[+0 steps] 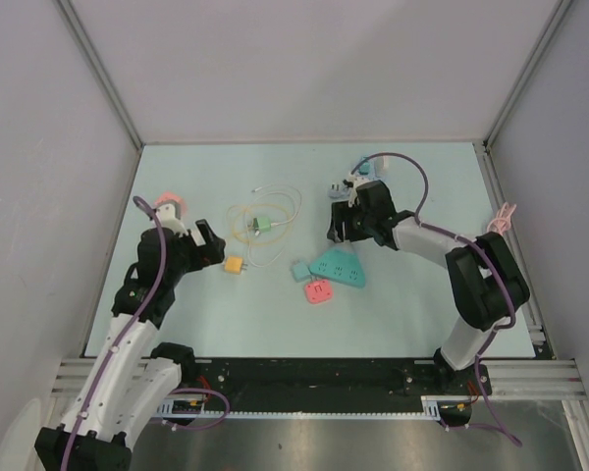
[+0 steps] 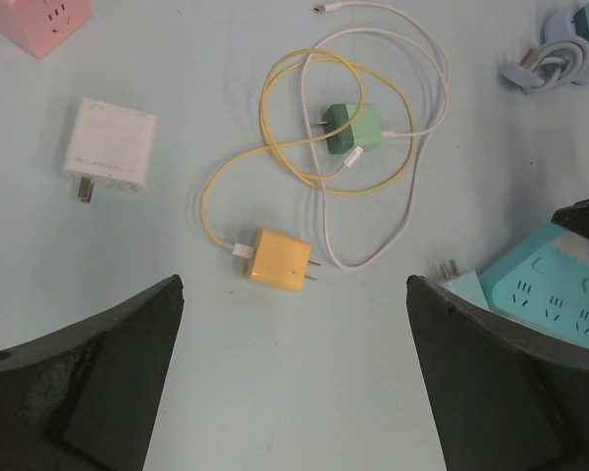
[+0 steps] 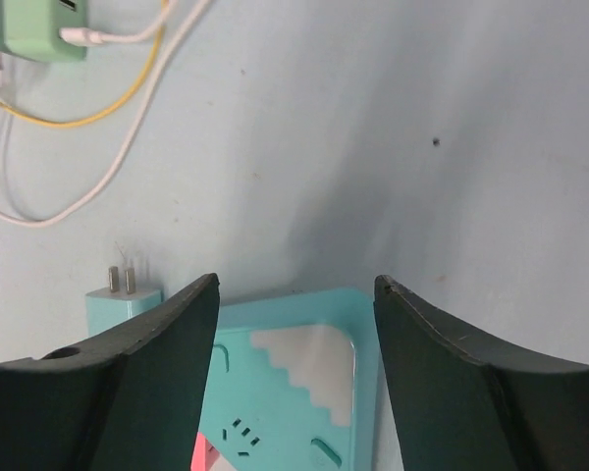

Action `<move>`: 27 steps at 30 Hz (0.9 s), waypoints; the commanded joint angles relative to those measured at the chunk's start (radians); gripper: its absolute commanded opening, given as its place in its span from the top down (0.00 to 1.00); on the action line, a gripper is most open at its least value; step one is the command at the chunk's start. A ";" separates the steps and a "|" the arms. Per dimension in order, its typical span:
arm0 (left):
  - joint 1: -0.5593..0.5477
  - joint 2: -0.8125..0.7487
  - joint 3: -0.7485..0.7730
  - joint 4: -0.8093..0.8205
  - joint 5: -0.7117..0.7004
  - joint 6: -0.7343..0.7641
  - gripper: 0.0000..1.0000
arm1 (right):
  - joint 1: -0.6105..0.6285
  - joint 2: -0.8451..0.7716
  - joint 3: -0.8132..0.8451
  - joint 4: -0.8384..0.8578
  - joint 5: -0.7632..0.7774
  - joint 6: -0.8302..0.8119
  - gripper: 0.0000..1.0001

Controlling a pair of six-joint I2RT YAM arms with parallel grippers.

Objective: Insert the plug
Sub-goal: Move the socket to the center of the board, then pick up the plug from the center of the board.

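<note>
A teal power strip (image 1: 342, 267) lies mid-table, and its stepped white end (image 3: 309, 363) shows in the right wrist view. My right gripper (image 1: 336, 234) (image 3: 296, 285) is opening just above the strip's far end and holds nothing. A yellow plug (image 1: 235, 265) (image 2: 280, 260) on a yellow cable lies prongs toward the strip. It sits just ahead of my left gripper (image 1: 211, 241) (image 2: 294, 285), which is wide open and holds nothing. A green plug (image 2: 351, 129) (image 1: 262, 225) lies in the cable tangle. A teal plug (image 3: 123, 299) (image 1: 299, 270) rests beside the strip.
A pink adaptor (image 1: 318, 291) lies against the strip's near side. A white charger (image 2: 108, 145) and a pink cube socket (image 2: 41, 22) (image 1: 169, 208) sit at the left. A blue plug with coiled cable (image 1: 363, 169) lies at the back. A pink cable (image 1: 504, 218) is at the right edge.
</note>
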 commanded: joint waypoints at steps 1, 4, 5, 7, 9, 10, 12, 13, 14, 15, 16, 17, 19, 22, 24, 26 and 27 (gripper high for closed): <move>0.012 0.005 -0.013 0.039 0.019 0.026 0.00 | -0.001 -0.016 0.085 -0.045 -0.030 -0.157 0.28; 0.012 0.034 0.007 0.013 -0.065 0.007 0.00 | -0.029 -0.079 0.095 -0.068 -0.022 -0.146 0.14; 0.012 0.048 0.019 0.004 -0.113 0.000 0.00 | -0.039 -0.112 0.095 -0.074 -0.018 -0.144 0.11; 0.015 0.101 0.064 -0.019 -0.165 -0.025 0.00 | -0.039 -0.146 0.095 -0.100 0.010 -0.152 0.02; 0.020 0.173 0.113 -0.033 -0.238 -0.061 0.00 | -0.032 -0.186 0.095 -0.144 0.041 -0.160 0.00; 0.024 0.200 0.130 -0.036 -0.260 -0.072 0.00 | -0.026 -0.195 0.095 -0.158 0.051 -0.169 0.00; 0.052 0.285 0.179 -0.037 -0.331 -0.112 0.00 | 0.002 -0.224 0.094 -0.195 0.090 -0.180 0.00; 0.065 0.313 0.193 -0.031 -0.352 -0.121 0.00 | 0.014 -0.232 0.094 -0.201 0.094 -0.186 0.01; 0.093 0.366 0.212 -0.018 -0.365 -0.129 0.00 | 0.026 -0.241 0.094 -0.209 0.110 -0.196 0.00; 0.111 0.393 0.223 0.016 -0.372 -0.143 0.00 | 0.054 -0.260 0.091 -0.212 0.120 -0.197 0.00; 0.128 0.419 0.232 0.036 -0.372 -0.149 0.00 | 0.069 -0.269 0.083 -0.210 0.124 -0.201 0.00; 0.157 0.466 0.246 0.083 -0.382 -0.160 0.00 | 0.082 -0.281 0.077 -0.204 0.133 -0.218 0.00; 0.174 0.516 0.260 0.134 -0.405 -0.169 0.00 | 0.109 -0.312 0.048 -0.174 0.156 -0.220 0.00; 0.224 0.631 0.309 0.213 -0.411 -0.175 0.00 | 0.112 -0.347 0.004 -0.121 0.139 -0.223 0.00; 0.240 0.726 0.369 0.240 -0.403 -0.175 0.00 | 0.111 -0.360 -0.007 -0.098 0.122 -0.226 0.00; 0.256 0.824 0.442 0.236 -0.403 -0.178 0.00 | 0.109 -0.370 -0.017 -0.097 0.113 -0.233 0.00; 0.260 0.856 0.470 0.230 -0.403 -0.183 0.00 | 0.109 -0.373 -0.020 -0.095 0.111 -0.239 0.00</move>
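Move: The triangular socket's middle lies about 5 cm back of the right hand, in line with it and some 5 cm lower; at that same height a small blue plug stands 7 cm back and 8 cm left, a red plug 12 cm back and 4 cm left. For the left hand, the pink cube is roughly 19 cm ahead, 14 left, 16 below; the white plug, equally low, 10 ahead and 8 left. From the socket's far corner the right hand comes away, its part-open fingers spreading wide as it climbs some 10 cm, finally easing back about 4 cm with the fingertips tilting up. The left hand, still wide open, sweeps forward and left past the white plug towards the pink cube, sinking about 5 cm, turning some 35 degrees counter-clockwise and tipping further down. ##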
